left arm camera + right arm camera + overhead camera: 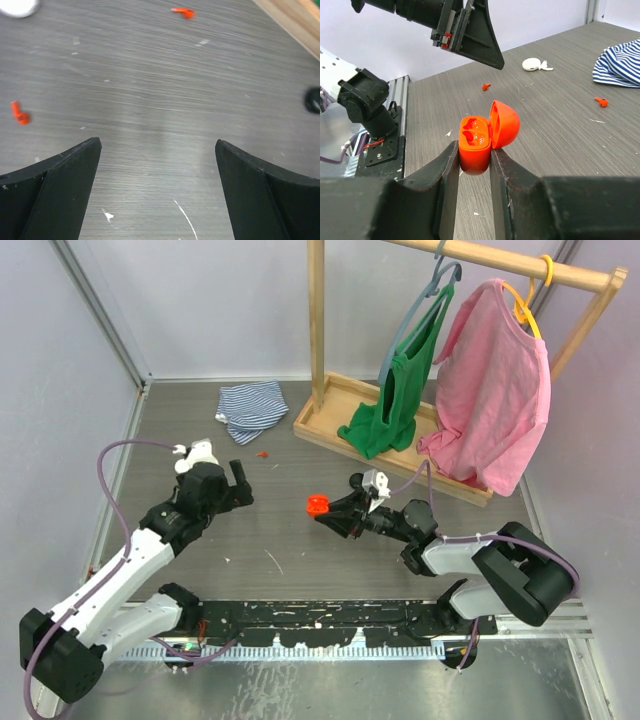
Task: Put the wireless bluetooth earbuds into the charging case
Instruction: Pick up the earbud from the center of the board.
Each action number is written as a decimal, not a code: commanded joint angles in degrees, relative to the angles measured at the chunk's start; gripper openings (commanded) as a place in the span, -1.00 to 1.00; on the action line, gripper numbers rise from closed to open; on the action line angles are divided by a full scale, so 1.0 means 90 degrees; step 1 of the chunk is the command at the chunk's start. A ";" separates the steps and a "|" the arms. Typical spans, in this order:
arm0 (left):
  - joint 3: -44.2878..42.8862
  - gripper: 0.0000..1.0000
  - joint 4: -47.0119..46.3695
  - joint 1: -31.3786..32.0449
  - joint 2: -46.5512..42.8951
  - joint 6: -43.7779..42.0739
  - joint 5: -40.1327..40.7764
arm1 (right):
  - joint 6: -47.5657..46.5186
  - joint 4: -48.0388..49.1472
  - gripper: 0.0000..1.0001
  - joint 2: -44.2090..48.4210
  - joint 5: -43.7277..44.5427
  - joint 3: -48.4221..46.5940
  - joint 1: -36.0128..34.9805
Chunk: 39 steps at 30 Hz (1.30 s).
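Observation:
The orange charging case [474, 147] hangs above the table with its lid [505, 122] swung open, and my right gripper [472, 152] is shut on its body. From above, the case [317, 505] is at mid-table at the tip of that gripper [326, 511]. Two orange earbuds lie loose on the table: one [486, 86] below my left gripper [470, 30], the other [601, 102] nearer the striped cloth. The left wrist view also shows one earbud [20, 114] left of the fingers and one [183, 12] farther off. My left gripper [157, 145] is wide open over bare table, with nothing in it.
A white puck-like case [532, 64] lies beside a striped cloth [252, 405] at the back left. A wooden clothes rack [330, 410] with green and pink garments fills the back right. A small dark round thing [314, 99] sits at the right edge of the left wrist view.

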State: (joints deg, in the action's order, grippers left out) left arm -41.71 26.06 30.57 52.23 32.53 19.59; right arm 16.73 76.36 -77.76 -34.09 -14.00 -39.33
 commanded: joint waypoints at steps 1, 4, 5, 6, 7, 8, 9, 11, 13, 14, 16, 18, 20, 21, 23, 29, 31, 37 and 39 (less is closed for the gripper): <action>0.0239 0.99 0.0258 -0.0616 0.0047 0.0661 0.0841 | -0.0166 0.0653 -0.98 -0.0064 0.0482 0.0054 -0.0037; 0.0494 0.98 0.0149 -0.1170 0.0094 0.0949 0.0672 | -0.0174 0.0673 -0.98 -0.0143 0.0668 0.0090 -0.0042; 0.0553 0.96 0.0133 -0.1386 0.0108 0.1061 0.0618 | -0.0174 0.0694 -0.98 -0.0157 0.0717 0.0097 -0.0044; 0.0611 0.94 0.0127 -0.1583 0.0121 0.1138 0.0590 | -0.0186 0.0705 -0.98 -0.0146 0.0768 0.0123 -0.0041; 0.0663 0.92 0.0122 -0.1799 0.0154 0.1215 0.0578 | -0.0209 0.0694 -0.98 -0.0117 0.0821 0.0137 -0.0058; 0.0702 0.90 0.0142 -0.2002 0.0187 0.1300 0.0581 | -0.0254 0.0661 -0.98 -0.0080 0.0893 0.0158 -0.0073; 0.0729 0.89 0.0173 -0.2233 0.0228 0.1373 0.0555 | -0.0316 0.0607 -0.98 -0.0040 0.0966 0.0172 -0.0091; 0.0776 0.88 0.0143 -0.2648 0.0365 0.1448 0.0392 | -0.0412 0.0481 -0.98 -0.0019 0.1098 0.0170 -0.0117; 0.0803 0.87 0.0081 -0.3023 0.0566 0.1472 0.0232 | -0.0464 0.0442 -0.98 -0.0023 0.1148 0.0159 -0.0133; 0.0790 0.86 0.0074 -0.3175 0.0679 0.1465 0.0188 | -0.0477 0.0442 -0.98 -0.0031 0.1155 0.0159 -0.0143; 0.0721 0.86 0.0053 -0.3452 0.0935 0.1376 0.0106 | -0.0512 0.0428 -0.98 -0.0027 0.1155 0.0159 -0.0162; 0.0611 0.86 0.0072 -0.3641 0.1247 0.1260 0.0061 | -0.0554 0.0376 -0.98 -0.0015 0.1204 0.0151 -0.0169; 0.0473 0.85 0.0139 -0.3760 0.1611 0.1241 0.0020 | -0.0596 0.0320 -0.98 -0.0013 0.1262 0.0149 -0.0192; 0.0421 0.84 0.0146 -0.3787 0.1763 0.1239 -0.0009 | -0.0620 0.0302 -0.98 -0.0013 0.1276 0.0142 -0.0206; 0.0329 0.80 0.0106 -0.3797 0.2011 0.1248 -0.0055 | -0.0642 0.0277 -0.98 -0.0013 0.1292 0.0139 -0.0219; 0.0037 0.55 0.0121 -0.3806 0.2680 0.1185 0.0015 | -0.0677 0.0131 -0.98 -0.0049 0.1326 0.0077 -0.0239; -0.0047 0.45 0.0117 -0.3816 0.2815 0.1180 0.0038 | -0.0670 0.0126 -0.98 -0.0066 0.1317 0.0066 -0.0247; -0.0219 0.22 0.0078 -0.3816 0.3247 0.1088 0.0102 | -0.0721 -0.0044 -0.98 -0.0084 0.1337 -0.0001 -0.0267; -0.0254 0.15 0.0048 -0.3816 0.3349 0.1082 0.0121 | -0.0734 -0.0085 -0.98 -0.0084 0.1336 -0.0023 -0.0277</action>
State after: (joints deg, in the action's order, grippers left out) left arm -41.58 27.75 -3.44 81.06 43.03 19.27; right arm 11.51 74.04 -79.00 -22.94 -12.53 -41.25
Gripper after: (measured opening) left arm 0.603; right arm 0.330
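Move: The left hand is empty and wide open; the red earbud it goes for lies roughly 16 cm to its left, 1 cm ahead and 16 cm below. The white case stands about 12 cm straight beyond that earbud; the other red earbud lies some 16 cm ahead of the left hand and 3 cm to its right. From the right hand, the earbud aimed at is about 34 cm left, 9 cm ahead and 18 cm below. The left hand swings about 16 cm to its left while sinking, then drops nearly straight down over the near red earbud, some 14 cm lower in all, turning about 40 degrees counter-clockwise, tipping its fingers more steeply down and narrowing them to a bit over half open, one either side of the earbud. The right hand keeps its hold on the open orange case and eases about 2 cm forward and as much down, turning slightly clockwise. ##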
